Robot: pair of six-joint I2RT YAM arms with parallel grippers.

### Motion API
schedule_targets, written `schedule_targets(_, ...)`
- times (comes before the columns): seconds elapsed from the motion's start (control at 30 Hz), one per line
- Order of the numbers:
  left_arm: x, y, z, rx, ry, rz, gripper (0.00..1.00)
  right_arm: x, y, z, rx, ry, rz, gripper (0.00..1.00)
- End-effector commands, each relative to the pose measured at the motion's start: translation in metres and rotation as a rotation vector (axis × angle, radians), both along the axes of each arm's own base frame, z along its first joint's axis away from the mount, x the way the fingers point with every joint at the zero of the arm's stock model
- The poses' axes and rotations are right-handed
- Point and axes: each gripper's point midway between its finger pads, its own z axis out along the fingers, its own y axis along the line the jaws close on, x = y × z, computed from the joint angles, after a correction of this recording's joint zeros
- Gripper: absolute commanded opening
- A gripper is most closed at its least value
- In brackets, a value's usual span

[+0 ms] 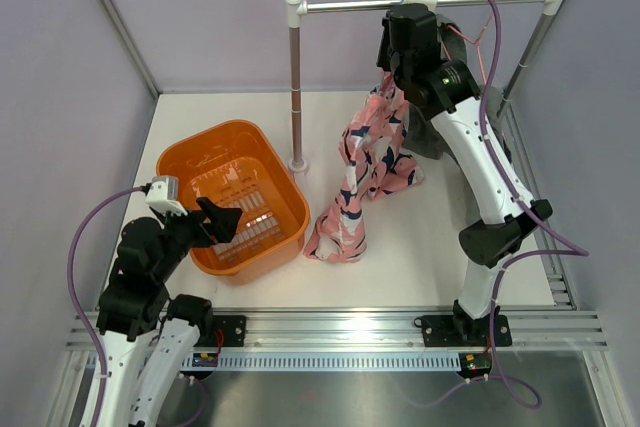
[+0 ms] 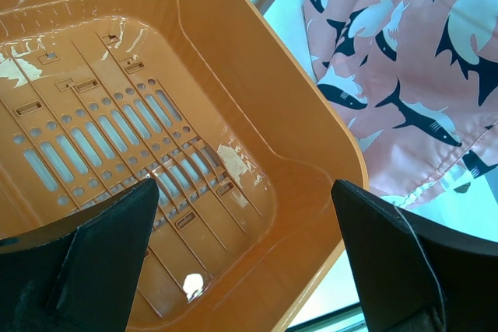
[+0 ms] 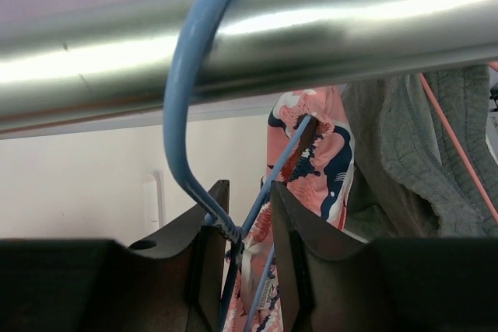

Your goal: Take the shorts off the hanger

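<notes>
The pink shark-print shorts (image 1: 372,162) hang from a blue wire hanger (image 3: 185,106) hooked over the metal rail (image 1: 440,1), their lower end trailing on the table. In the right wrist view the shorts (image 3: 311,153) show just behind the hanger's neck. My right gripper (image 1: 403,65) is up at the rail. Its jaws (image 3: 249,192) stand narrow around the hanger's twisted neck, the left finger against the wire and a small gap on the other side. My left gripper (image 1: 224,220) hovers wide open over the orange basket (image 1: 196,147), nothing between its fingers (image 2: 245,192).
A grey garment (image 3: 405,161) hangs on a pink-orange hanger right of the shorts. The rack's left pole (image 1: 296,87) stands beside the basket. In the left wrist view the basket wall (image 2: 311,114) and the shorts' hem (image 2: 420,91) lie side by side.
</notes>
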Motion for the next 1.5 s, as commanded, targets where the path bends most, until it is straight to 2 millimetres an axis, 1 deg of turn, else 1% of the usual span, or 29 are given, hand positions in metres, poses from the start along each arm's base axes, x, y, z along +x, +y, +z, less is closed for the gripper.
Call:
schedule_targets(0.0,0.002,0.000,0.013,-0.016,-0.054,0.005,0.99,-0.002,0.001,0.012,0.013,-0.034,-0.021,0.29)
schedule_targets(0.07,0.002,0.000,0.013,-0.015,-0.056,0.006,0.99,-0.003,0.001,0.013,0.004,-0.033,-0.020,0.22)
schedule_targets(0.1,0.002,0.000,0.013,-0.016,-0.054,0.007,0.99,-0.002,0.003,0.012,0.000,-0.030,-0.016,0.15)
schedule_targets(0.23,0.002,0.000,0.013,-0.016,-0.055,0.007,0.99,-0.005,0.002,0.016,-0.019,-0.039,-0.006,0.00)
schedule_targets(0.37,0.002,0.000,0.013,-0.016,-0.055,0.007,0.99,-0.011,-0.004,0.029,-0.036,-0.067,-0.007,0.00)
schedule_targets(0.47,0.002,0.000,0.013,-0.016,-0.055,0.005,0.99,-0.019,-0.010,0.043,-0.031,-0.101,-0.003,0.00)
schedule_targets(0.5,0.002,0.000,0.013,-0.016,-0.055,0.007,0.99,-0.027,-0.013,0.055,-0.016,-0.125,0.005,0.00)
schedule_targets(0.53,0.002,0.000,0.013,-0.015,-0.056,0.005,0.99,-0.029,-0.014,0.056,-0.015,-0.128,0.008,0.00)
schedule_targets(0.57,0.002,0.000,0.013,-0.016,-0.055,0.007,0.99,-0.037,-0.017,0.067,0.005,-0.154,0.017,0.00)
schedule_targets(0.67,0.002,0.000,0.013,-0.014,-0.056,0.008,0.99,-0.045,-0.018,0.075,0.035,-0.172,0.034,0.00)
schedule_targets(0.7,0.002,0.000,0.013,-0.015,-0.055,0.008,0.99,-0.053,-0.021,0.084,0.052,-0.192,0.045,0.00)
schedule_targets(0.73,0.002,0.000,0.013,-0.015,-0.055,0.008,0.99,-0.054,-0.020,0.081,0.062,-0.189,0.048,0.00)
schedule_targets(0.8,0.002,0.000,0.013,-0.015,-0.055,0.008,0.99,-0.065,-0.024,0.090,0.084,-0.214,0.061,0.00)
schedule_targets(0.87,0.002,0.000,0.013,-0.015,-0.052,0.008,0.99,-0.068,-0.024,0.085,0.084,-0.204,0.070,0.00)
schedule_targets(0.9,0.002,0.000,0.013,-0.015,-0.052,0.008,0.99,-0.073,-0.025,0.087,0.089,-0.206,0.080,0.00)
schedule_targets(1.0,0.003,0.000,0.012,-0.014,-0.049,0.010,0.99,-0.085,-0.025,0.082,0.101,-0.185,0.107,0.00)
schedule_targets(1.03,0.003,0.000,0.012,-0.014,-0.049,0.010,0.99,-0.086,-0.024,0.071,0.102,-0.160,0.113,0.00)
schedule_targets(1.1,0.003,0.000,0.012,-0.015,-0.051,0.007,0.99,-0.099,-0.024,0.072,0.126,-0.161,0.149,0.00)
schedule_targets(1.13,0.002,0.000,0.013,-0.014,-0.053,0.005,0.99,-0.101,-0.022,0.060,0.126,-0.128,0.163,0.00)
schedule_targets(1.17,0.002,-0.001,0.013,-0.014,-0.056,0.000,0.99,-0.106,-0.021,0.056,0.133,-0.114,0.179,0.00)
schedule_targets(1.2,0.001,-0.003,0.014,-0.013,-0.060,-0.016,0.99,-0.119,-0.019,0.058,0.148,-0.110,0.223,0.00)
schedule_targets(1.23,0.001,-0.004,0.016,-0.013,-0.067,-0.024,0.99,-0.124,-0.016,0.042,0.151,-0.057,0.242,0.00)
schedule_targets(1.27,0.001,-0.005,0.016,-0.008,-0.074,-0.034,0.99,-0.142,-0.013,0.045,0.179,-0.053,0.307,0.00)
schedule_targets(1.3,-0.002,-0.010,0.019,-0.010,-0.088,-0.064,0.99,-0.151,-0.008,0.027,0.195,-0.002,0.341,0.00)
schedule_targets(1.33,-0.003,-0.012,0.021,-0.010,-0.098,-0.082,0.99,-0.162,-0.006,0.021,0.210,0.018,0.374,0.00)
schedule_targets(1.37,-0.004,-0.013,0.022,-0.008,-0.106,-0.094,0.99,-0.188,-0.008,0.028,0.243,0.001,0.428,0.00)
schedule_targets(1.4,-0.004,-0.015,0.024,-0.009,-0.113,-0.105,0.99,-0.200,-0.009,0.026,0.257,0.006,0.446,0.00)
schedule_targets(1.43,-0.004,-0.016,0.027,-0.009,-0.115,-0.111,0.99,-0.209,-0.008,0.004,0.262,0.059,0.450,0.00)
schedule_targets(1.47,-0.004,-0.018,0.030,-0.017,-0.117,-0.120,0.99,-0.231,-0.014,0.010,0.286,0.033,0.472,0.00)
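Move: The blue hanger's neck is already between the right hand's half-open fingers, about 1 cm ahead. Its hook goes over the rail some 5 cm above and 1 cm farther out than the hand. The pink shorts hang about 20 cm below, 1 cm back and 2 cm left; the grey trousers are about 14 cm right, level in reach and 15 cm lower. From the left hand the neck lies about 29 cm ahead, 35 cm right and 18 cm up. The right fingers close on the blue hanger's neck just under the rail and keep it pinched. After a short hold the hand draws back about 17 cm towards the base, first rising some 6 cm and edging right, then sinking again to just below its starting height as the wrist turns about 20 degrees counter-clockwise. ##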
